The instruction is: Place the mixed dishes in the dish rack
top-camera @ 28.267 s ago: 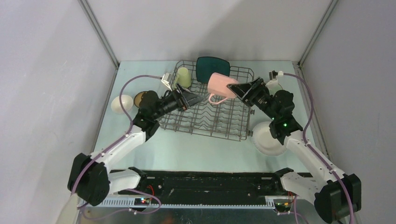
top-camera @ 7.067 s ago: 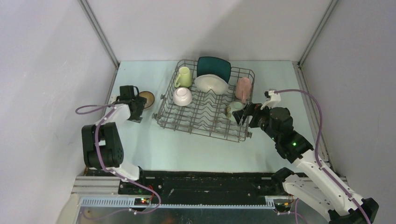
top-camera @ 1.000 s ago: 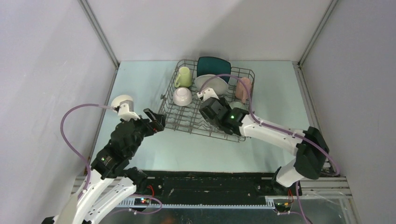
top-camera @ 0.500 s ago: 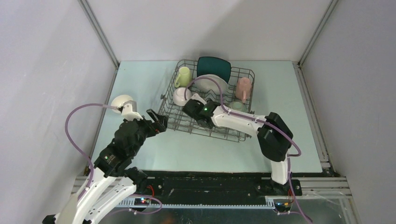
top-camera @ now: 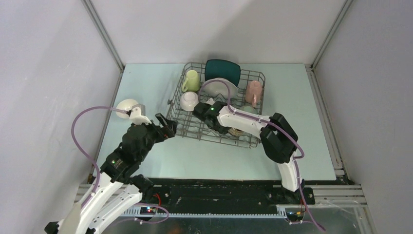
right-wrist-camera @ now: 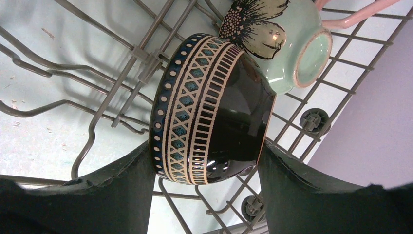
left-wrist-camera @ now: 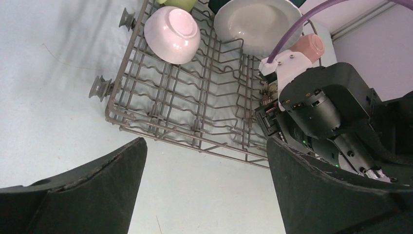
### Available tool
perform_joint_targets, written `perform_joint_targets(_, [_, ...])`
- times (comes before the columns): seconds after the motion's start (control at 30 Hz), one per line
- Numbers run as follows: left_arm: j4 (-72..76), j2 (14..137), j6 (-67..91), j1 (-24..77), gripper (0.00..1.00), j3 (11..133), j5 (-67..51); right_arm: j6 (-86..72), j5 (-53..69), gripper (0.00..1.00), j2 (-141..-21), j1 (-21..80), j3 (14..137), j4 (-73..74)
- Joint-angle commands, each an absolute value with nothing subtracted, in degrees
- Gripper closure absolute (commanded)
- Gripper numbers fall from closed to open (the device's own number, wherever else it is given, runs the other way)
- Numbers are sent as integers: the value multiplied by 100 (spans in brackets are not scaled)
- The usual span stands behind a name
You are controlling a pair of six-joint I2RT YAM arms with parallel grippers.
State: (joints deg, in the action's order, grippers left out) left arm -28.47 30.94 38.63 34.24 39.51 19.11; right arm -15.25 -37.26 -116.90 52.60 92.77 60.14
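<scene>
The dish rack (top-camera: 187, 127) holds a teal square plate (top-camera: 222, 71), a white round plate (top-camera: 223, 88), a yellow-green mug (top-camera: 191, 80), a white bowl (top-camera: 189, 101) and a pink cup (top-camera: 253, 91). My right gripper (right-wrist-camera: 204, 146) is down in the rack, shut on the dark brown bowl (right-wrist-camera: 214, 117), one finger on its patterned rim and the other on its base. The pale green bowl (right-wrist-camera: 287, 44) lies just beyond, touching it. A second white bowl (top-camera: 125, 106) sits on the table, left of the rack. My left gripper (left-wrist-camera: 205, 146) hangs open and empty before the rack's near-left corner.
The right arm (top-camera: 253, 124) lies across the rack's near half, its elbow (top-camera: 278, 141) over the table in front. In the left wrist view the right wrist (left-wrist-camera: 321, 107) is close on the right. Grey walls close in the table on three sides.
The right wrist has moved left across the rack with the dark brown bowl, and its elbow has swung in toward the middle. The left arm has crept slightly toward the rack, still open.
</scene>
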Motion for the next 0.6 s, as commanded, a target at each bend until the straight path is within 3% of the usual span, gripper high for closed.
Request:
perform_joint_targets(0.0, [-2765, 2941, 3961, 3438, 0, 3933, 2068, -1565, -3676, 54, -11733, 5122, 9490, 6032])
perform_joint_targets(0.07, [-2807, 2947, 3993, 3437, 0, 3929, 2109, -1536, -3559, 40, -11700, 5124, 9473, 5933])
perform_joint_targets(0.13, [-2858, 2963, 4014, 3435, 0, 3955, 2142, -1478, -3410, 16, -11644, 5123, 9423, 5813])
perform_joint_targets(0.2, [-2885, 2988, 4009, 3436, 0, 3976, 2137, -1455, -3240, 2, -11562, 5106, 9363, 5706])
perform_joint_targets(0.57, [-2727, 3121, 3919, 3419, 0, 3977, 1916, -1418, -1714, 0, -10499, 4730, 8814, 4902])
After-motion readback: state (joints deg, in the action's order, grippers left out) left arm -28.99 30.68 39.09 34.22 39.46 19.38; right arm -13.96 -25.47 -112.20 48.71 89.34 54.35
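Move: My right hand still holds the brown patterned bowl on edge at its rack place, the bowl's middle about 1 cm ahead, 1 cm right and 2 cm below. From that hand the green bowl is some 8 cm ahead and 6 cm right, the pink mug about 16 ahead and 9 right, the white plate roughly 18 ahead and 4 left. From my left hand, the brown bowl lies about 7 cm ahead, 23 right and 17 below. With the brown bowl down among the wires just short of the green bowl, I keep my right hand almost in place and spread its fingers to fully open, giving up the pinch on the bowl's sides. Then I ease only about 1 cm left, without lifting, while the wrist rolls some 10 to 15 degrees, its left side rising. ##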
